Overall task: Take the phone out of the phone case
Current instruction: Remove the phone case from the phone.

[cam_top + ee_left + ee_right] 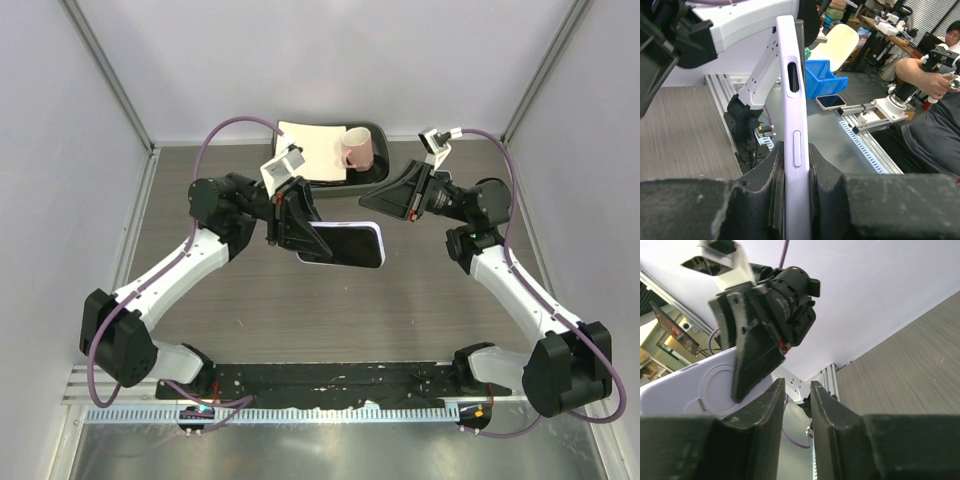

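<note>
The phone (345, 243), dark screen up, sits in a lavender phone case (378, 262) and is held tilted above the table. My left gripper (295, 228) is shut on its left end. In the left wrist view the phone case (794, 100) stands edge-on, its side button showing, and is clamped between the pads of the left gripper (796, 150). My right gripper (368, 200) hovers just behind the phone's right end without touching it. In the right wrist view the right gripper (797, 386) has its jaws slightly apart with nothing between them, and the phone case (685, 390) lies to their left.
A black tray (382, 172) at the back of the table holds a white sheet (312, 150) and a pink cup (357, 149). Grey walls close in the left, right and far sides. A slotted rail (330, 412) runs along the near edge.
</note>
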Tool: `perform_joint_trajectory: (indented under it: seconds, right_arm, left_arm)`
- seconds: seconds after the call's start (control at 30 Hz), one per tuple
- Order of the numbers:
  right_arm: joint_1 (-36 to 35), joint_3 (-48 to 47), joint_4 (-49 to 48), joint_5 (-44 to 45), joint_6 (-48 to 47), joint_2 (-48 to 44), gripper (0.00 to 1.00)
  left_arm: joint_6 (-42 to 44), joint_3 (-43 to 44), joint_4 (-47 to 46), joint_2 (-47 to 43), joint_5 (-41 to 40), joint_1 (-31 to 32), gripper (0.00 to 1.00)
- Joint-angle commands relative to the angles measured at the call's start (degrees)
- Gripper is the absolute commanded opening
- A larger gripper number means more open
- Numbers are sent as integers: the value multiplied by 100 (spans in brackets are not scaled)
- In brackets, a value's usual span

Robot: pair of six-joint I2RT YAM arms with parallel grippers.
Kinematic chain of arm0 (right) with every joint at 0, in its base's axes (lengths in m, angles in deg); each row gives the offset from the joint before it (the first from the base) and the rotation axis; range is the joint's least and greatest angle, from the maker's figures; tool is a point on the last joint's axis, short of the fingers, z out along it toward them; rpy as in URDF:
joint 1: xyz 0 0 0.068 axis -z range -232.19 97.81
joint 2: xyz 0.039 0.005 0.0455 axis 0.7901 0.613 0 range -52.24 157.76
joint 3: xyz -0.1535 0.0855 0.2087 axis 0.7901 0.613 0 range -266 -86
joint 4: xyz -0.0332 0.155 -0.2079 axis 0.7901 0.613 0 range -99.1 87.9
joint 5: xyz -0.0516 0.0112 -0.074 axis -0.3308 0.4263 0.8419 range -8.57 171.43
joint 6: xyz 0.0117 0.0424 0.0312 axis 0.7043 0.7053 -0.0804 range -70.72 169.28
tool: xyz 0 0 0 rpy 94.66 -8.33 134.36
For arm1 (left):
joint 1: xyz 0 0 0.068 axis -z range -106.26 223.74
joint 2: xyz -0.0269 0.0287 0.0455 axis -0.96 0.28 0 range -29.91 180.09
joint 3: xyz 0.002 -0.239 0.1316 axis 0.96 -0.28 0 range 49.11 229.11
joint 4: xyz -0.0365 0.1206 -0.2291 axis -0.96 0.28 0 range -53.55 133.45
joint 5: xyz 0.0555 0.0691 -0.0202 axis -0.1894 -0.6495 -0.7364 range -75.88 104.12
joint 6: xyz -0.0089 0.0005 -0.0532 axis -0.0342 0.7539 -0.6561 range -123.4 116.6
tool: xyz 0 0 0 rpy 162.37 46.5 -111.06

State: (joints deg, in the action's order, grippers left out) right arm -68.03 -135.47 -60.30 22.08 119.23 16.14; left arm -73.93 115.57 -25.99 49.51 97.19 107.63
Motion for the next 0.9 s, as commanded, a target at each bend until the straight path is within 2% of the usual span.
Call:
perform_joint_trajectory:
  seconds: [0.0, 0.1, 0.23, 0.33, 0.47, 0.87]
  right_arm:
    - [229, -554, 32, -445, -377, -360, 42]
    - [458, -642, 22, -744, -448, -500, 50]
    - [915, -599, -276, -990, -264, -615, 52]
    - [916, -467, -706, -1157, 70, -694, 53]
    - [907, -221, -1785, -1236, 519, -852, 55]
    - [749, 263, -2105, -1325, 388, -993, 55]
  left_arm:
    - [205, -124, 282, -286, -300, -224, 0]
    - [451, -326, 626, -374, -317, -313, 0]
    - [574, -528, 741, -453, -370, -348, 0]
    - [741, -581, 969, -471, -423, -374, 0]
    - [908, -572, 1251, -471, -528, -427, 0]
    - [1181, -528, 1726, -418, -695, -444, 0]
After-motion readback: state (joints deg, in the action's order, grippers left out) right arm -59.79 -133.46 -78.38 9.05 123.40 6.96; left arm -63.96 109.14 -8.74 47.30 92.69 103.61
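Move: The left fingers already pinch the cased phone near its left end, so its middle lies about 5 cm to the right of the left hand, a centimetre or two back and level with it. The partly open right hand is on the phone's far side, facing its back. From there the phone's middle lies about 9 cm back, 5 cm to the left and some 5 cm higher. Rightward and upward about 4 cm, then backward some 6 cm, the right hand swings round from the phone's far side to face its right end. It rolls about 20 degrees with its far side rising, and the fingers spread to about half open without gripping. The left hand keeps its pinch, sinking and moving forward about 4 cm each while tipping its far side down. ##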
